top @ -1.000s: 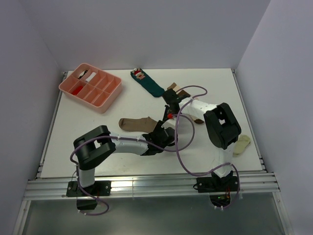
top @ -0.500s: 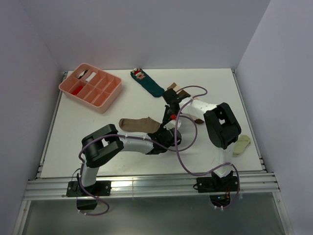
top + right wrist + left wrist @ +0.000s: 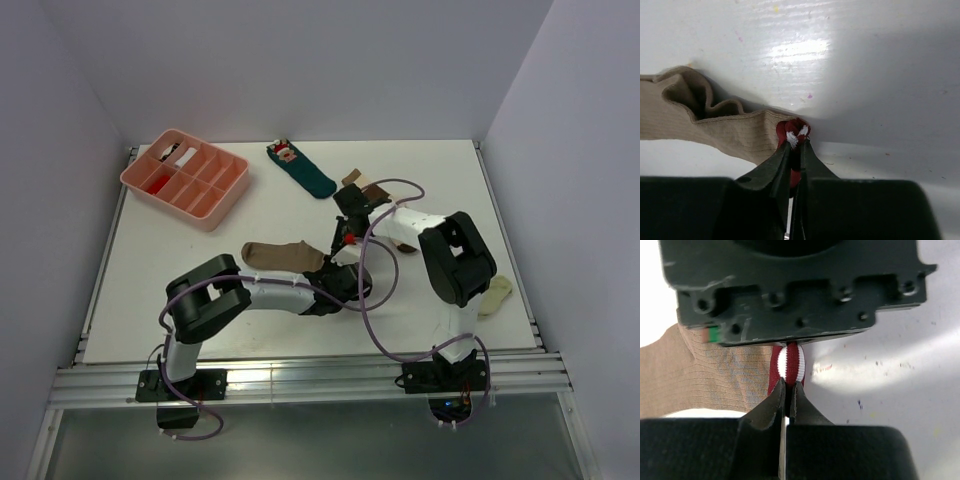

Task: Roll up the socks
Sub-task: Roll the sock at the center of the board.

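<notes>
The tan-brown sock (image 3: 280,254) lies flat mid-table, its red-and-white cuff (image 3: 788,360) pointing right. My left gripper (image 3: 788,383) is shut on that cuff from the near side. My right gripper (image 3: 796,143) is shut on the same cuff (image 3: 794,131) from the far side, so its dark body (image 3: 790,285) fills the top of the left wrist view. The sock's open mouth (image 3: 695,100) is rumpled beside the pinch. From above the two grippers meet at about (image 3: 345,250). The cream, brown-banded sock (image 3: 365,188) lies behind, partly hidden under the right arm.
A pink divided tray (image 3: 185,177) stands at the back left. A dark teal sock (image 3: 300,170) lies at the back centre. A pale beige sock (image 3: 495,296) lies by the right edge. A purple cable (image 3: 375,300) loops across the table between the arms.
My left gripper has closed on the cuff. The right gripper has kept its pinch and barely moved.
</notes>
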You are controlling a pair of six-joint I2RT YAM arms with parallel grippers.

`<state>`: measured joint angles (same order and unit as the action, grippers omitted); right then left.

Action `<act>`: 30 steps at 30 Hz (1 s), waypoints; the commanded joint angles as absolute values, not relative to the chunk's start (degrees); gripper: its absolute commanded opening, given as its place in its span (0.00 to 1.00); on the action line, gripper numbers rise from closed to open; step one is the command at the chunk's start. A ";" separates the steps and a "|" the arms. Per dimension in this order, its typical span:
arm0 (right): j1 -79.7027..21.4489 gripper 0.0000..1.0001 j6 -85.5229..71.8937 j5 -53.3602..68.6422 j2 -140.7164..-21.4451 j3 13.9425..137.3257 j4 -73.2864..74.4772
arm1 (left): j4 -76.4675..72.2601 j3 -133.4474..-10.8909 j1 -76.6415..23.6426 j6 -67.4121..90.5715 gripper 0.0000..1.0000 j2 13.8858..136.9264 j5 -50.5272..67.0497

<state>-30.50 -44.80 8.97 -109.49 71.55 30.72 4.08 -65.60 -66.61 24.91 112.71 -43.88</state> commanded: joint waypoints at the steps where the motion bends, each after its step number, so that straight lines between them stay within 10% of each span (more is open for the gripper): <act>1: -30.50 0.17 -47.01 10.63 -106.09 67.68 23.13 | 8.18 -62.58 -66.71 31.89 0.01 109.17 -39.39; 14: -27.25 0.67 -51.24 7.39 -93.08 60.39 8.10 | -1.56 -50.28 -61.09 39.20 0.01 98.97 -23.14; 30: -25.40 0.69 -53.09 12.92 -86.92 45.18 -6.32 | -21.60 -33.32 -44.49 53.16 0.01 89.91 5.70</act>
<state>-23.77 -52.62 11.07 -88.73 47.29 -0.27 -16.73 -36.16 -47.07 47.94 91.15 -2.39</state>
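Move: Both hands pinch the red-and-white cuff of the brown sock, just above the board. The brown sock's foot lies about 17 cm to the left hand's left and 1 cm ahead; from the right hand it is some 18 cm left and 3 cm back. From the left hand, the green sock is about 22 cm ahead and 9 cm left, the striped sock roughly 11 cm ahead and 10 cm right. Left hand carries the pinched cuff about 5 cm left, tilting some 45 degrees; right lets go and lifts. ##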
